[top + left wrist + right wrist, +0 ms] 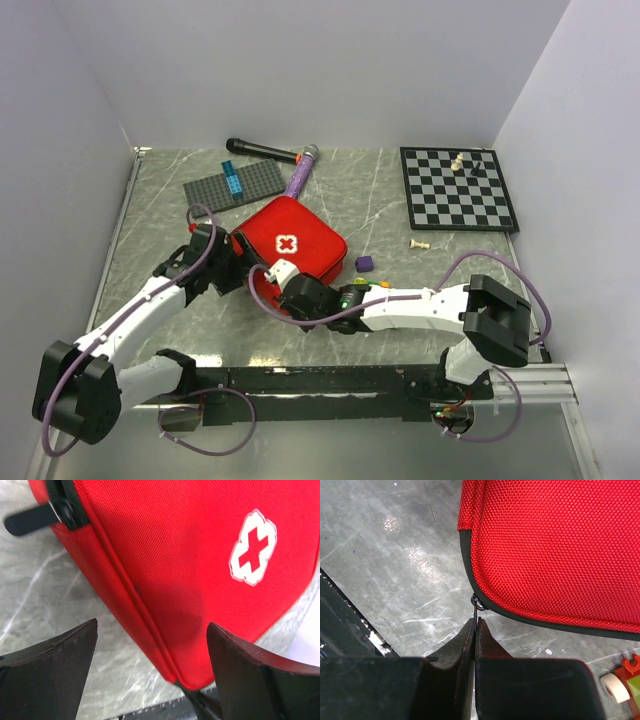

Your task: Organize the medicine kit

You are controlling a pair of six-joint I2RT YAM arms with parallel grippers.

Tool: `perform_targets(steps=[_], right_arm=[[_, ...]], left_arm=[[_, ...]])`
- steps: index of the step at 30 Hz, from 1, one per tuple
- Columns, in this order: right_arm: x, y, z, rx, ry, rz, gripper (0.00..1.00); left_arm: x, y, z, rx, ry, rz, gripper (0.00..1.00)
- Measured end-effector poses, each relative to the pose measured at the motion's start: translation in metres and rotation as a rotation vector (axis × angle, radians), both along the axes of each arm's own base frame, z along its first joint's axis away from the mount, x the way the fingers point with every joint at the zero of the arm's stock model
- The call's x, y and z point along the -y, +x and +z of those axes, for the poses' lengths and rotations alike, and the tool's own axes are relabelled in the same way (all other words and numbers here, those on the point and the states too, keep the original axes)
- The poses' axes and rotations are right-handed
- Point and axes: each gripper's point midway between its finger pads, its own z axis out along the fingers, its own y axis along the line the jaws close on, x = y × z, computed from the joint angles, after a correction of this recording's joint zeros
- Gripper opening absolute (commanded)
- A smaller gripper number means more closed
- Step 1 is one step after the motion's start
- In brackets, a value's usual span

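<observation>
The medicine kit (290,240) is a red fabric zip case with a white cross, lying closed in the middle of the table. My left gripper (234,258) is at the kit's left corner. In the left wrist view it (152,625) is open, its fingers standing wide either side of the kit's (190,555) seamed edge without gripping it. A black zip tab (30,520) sticks out at the top left. My right gripper (475,621) is shut on the thin metal zipper pull (476,607) at the kit's (560,545) near corner.
A grey studded baseplate (235,185) with a blue brick lies behind the kit, beside a black microphone (262,150) and a purple tube (300,175). A chessboard (457,187) sits far right, a white pawn (420,243) before it. A purple block (365,264) lies right of the kit.
</observation>
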Motion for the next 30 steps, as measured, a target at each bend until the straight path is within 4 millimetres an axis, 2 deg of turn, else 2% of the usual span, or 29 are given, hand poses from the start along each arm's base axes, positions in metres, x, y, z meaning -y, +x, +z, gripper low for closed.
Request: perform_targets(steps=[3,6,11,14,20,25,30], right_arm=[[0.000,0.000,0.000,0.002,-0.001,-0.002,0.00],[0.001,0.001,0.000,0.009,-0.004,-0.006,0.00],[0.012,0.006,-0.001,0.047,-0.007,-0.029,0.00],[0.025,0.014,-0.001,0.065,-0.001,-0.061,0.00],[0.060,0.035,-0.001,0.060,0.005,-0.150,0.00],[0.098,0.068,-0.005,0.001,0.018,-0.330,0.00],[0.126,0.099,-0.005,-0.054,0.074,-0.517,0.00]], left_arm=[[-0.002,0.007,-0.005,0.003,0.014,0.021,0.79],[-0.003,0.012,-0.016,-0.021,0.044,0.029,0.63],[-0.002,0.020,-0.023,-0.048,0.079,0.012,0.23],[-0.002,0.025,-0.021,-0.050,0.095,0.011,0.01],[0.002,0.040,-0.019,-0.043,0.126,-0.004,0.01],[-0.001,0.044,-0.019,-0.038,0.159,-0.018,0.01],[-0.012,0.050,-0.019,-0.037,0.159,0.002,0.01]])
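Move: The red bag's left edge runs between my open left fingers, about 3 cm ahead and 3 cm below. The bag's middle is some 7 cm ahead and 11 cm right, and its black tab about 8 cm ahead and 3 cm left. My right hand holds the zip pull; the bag's right-hand near corner lies roughly 11 cm ahead and 14 cm right. Just past it, 7 cm lower, are the purple block (14 ahead, 17 right) and toy blocks (8 ahead, 16 right). With my left hand I push about 5 cm forward, dipping 2 cm early on, and close the fingers to pinch the bag's left edge and keep hold. Meanwhile my shut right fingers keep the zip pull and, after a slow start, draw it right and forward about 16 cm along the near edge to the right-hand corner, turning some 30 degrees clockwise. ##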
